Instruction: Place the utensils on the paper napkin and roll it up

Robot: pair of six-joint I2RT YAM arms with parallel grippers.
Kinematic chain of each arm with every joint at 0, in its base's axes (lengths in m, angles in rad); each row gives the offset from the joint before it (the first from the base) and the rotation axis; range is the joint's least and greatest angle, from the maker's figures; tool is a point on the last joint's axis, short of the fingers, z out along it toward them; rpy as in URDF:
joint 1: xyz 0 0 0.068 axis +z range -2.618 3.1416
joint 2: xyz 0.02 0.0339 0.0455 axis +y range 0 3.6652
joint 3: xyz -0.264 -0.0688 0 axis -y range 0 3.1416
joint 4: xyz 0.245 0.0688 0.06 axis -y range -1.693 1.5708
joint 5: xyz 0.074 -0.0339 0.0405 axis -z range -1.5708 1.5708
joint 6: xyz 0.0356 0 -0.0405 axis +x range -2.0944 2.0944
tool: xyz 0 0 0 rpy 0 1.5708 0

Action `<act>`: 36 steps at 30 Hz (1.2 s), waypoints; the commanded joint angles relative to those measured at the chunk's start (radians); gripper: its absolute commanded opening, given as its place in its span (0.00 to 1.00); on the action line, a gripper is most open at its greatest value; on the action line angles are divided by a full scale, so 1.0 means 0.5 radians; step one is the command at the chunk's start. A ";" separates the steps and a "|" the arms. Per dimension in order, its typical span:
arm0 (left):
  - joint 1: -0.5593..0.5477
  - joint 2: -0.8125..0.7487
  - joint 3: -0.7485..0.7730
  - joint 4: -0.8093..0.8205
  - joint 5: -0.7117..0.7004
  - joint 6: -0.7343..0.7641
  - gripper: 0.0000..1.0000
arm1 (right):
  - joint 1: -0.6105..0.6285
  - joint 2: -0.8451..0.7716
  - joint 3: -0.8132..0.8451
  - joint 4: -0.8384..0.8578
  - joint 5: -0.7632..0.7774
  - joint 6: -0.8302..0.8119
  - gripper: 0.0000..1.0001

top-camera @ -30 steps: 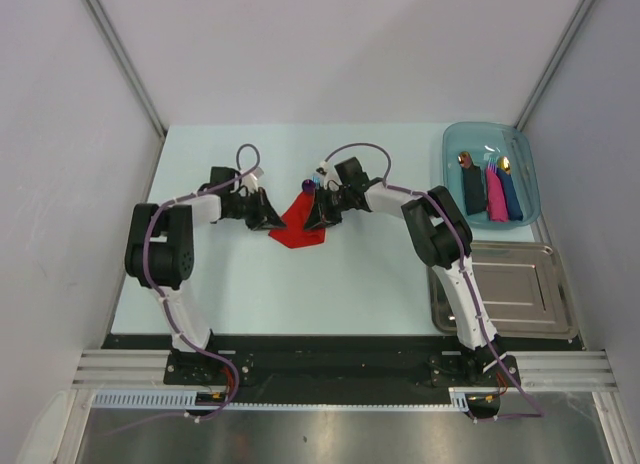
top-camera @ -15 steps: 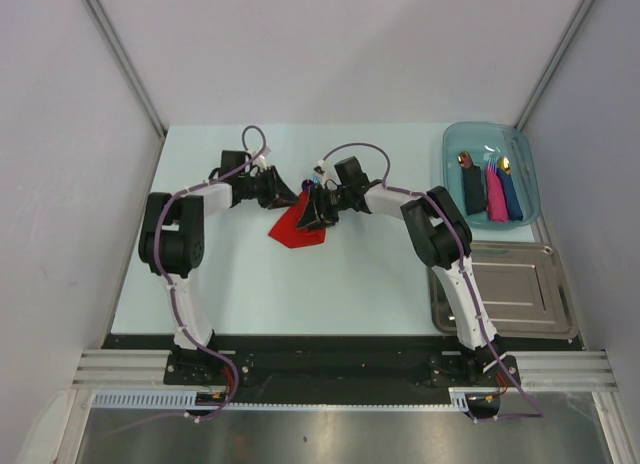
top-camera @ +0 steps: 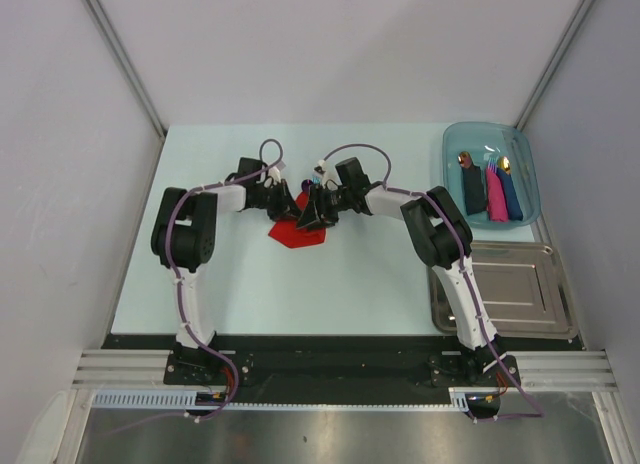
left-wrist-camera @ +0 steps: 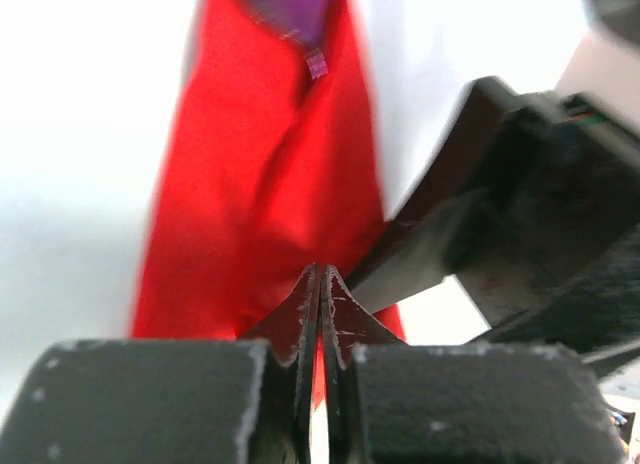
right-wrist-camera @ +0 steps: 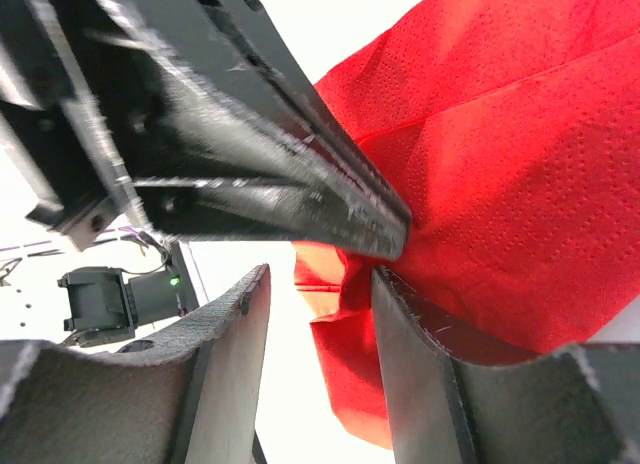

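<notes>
The red paper napkin [top-camera: 297, 230] lies partly folded at mid-table between both arms. My left gripper [top-camera: 289, 199] is at its far left edge, jaws shut, tips [left-wrist-camera: 320, 272] resting on the napkin [left-wrist-camera: 260, 184]. The spoon's purple bowl [left-wrist-camera: 295, 4] pokes out of the napkin's far end. My right gripper [top-camera: 308, 218] is over the napkin's right side, and its jaws [right-wrist-camera: 320, 274] stand open around the napkin's bunched edge [right-wrist-camera: 345, 284]. The left fingers [right-wrist-camera: 300, 184] cross right in front of them. The blue utensil is partly hidden.
A teal bin [top-camera: 450, 144] at the back right holds black, pink and blue napkin rolls [top-camera: 490, 192] with copper spoon heads. A metal tray [top-camera: 510, 289] sits in front of it, by the right arm's base.
My left arm swung right to the napkin's far edge, its jaws staying shut. The right gripper opened. The napkin looks much the same.
</notes>
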 commanded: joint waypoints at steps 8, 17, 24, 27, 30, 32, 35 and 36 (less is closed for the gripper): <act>0.027 -0.013 0.050 -0.297 -0.207 0.255 0.00 | -0.128 -0.302 -0.063 0.035 -0.051 0.124 0.43; 0.036 -0.037 0.041 -0.285 -0.232 0.233 0.00 | -0.106 -0.259 -0.112 -0.152 0.017 -0.020 0.11; 0.036 -0.056 0.038 -0.282 -0.229 0.227 0.00 | -0.073 -0.213 -0.284 -0.125 0.108 0.002 0.08; 0.039 -0.062 0.029 -0.285 -0.232 0.230 0.00 | -0.070 -0.158 -0.296 -0.149 0.112 -0.029 0.08; 0.045 -0.059 0.032 -0.288 -0.235 0.230 0.00 | -0.064 -0.136 -0.312 -0.180 0.142 -0.075 0.08; 0.048 -0.059 0.026 -0.285 -0.232 0.233 0.00 | -0.070 -0.127 -0.333 -0.189 0.146 -0.078 0.07; 0.057 -0.059 0.013 -0.288 -0.223 0.236 0.00 | -0.076 -0.124 -0.342 -0.177 0.136 -0.078 0.08; 0.064 -0.062 0.010 -0.279 -0.211 0.236 0.00 | -0.073 -0.127 -0.346 -0.174 0.133 -0.072 0.08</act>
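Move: The folded right edge of the paper napkin lies about 4 cm to the right of the right hand, 2 cm back and some 2 cm below. The purple spoon's head is about 10 cm ahead of that hand, in line with it, and the blue fork's end 11 cm ahead and 3 cm right. From the left hand, that napkin edge is roughly 4 cm back, 6 cm right and 1 cm down. The right hand rises 4 cm rightward, shuts, then lowers backward onto the napkin's right edge; left presses down. ##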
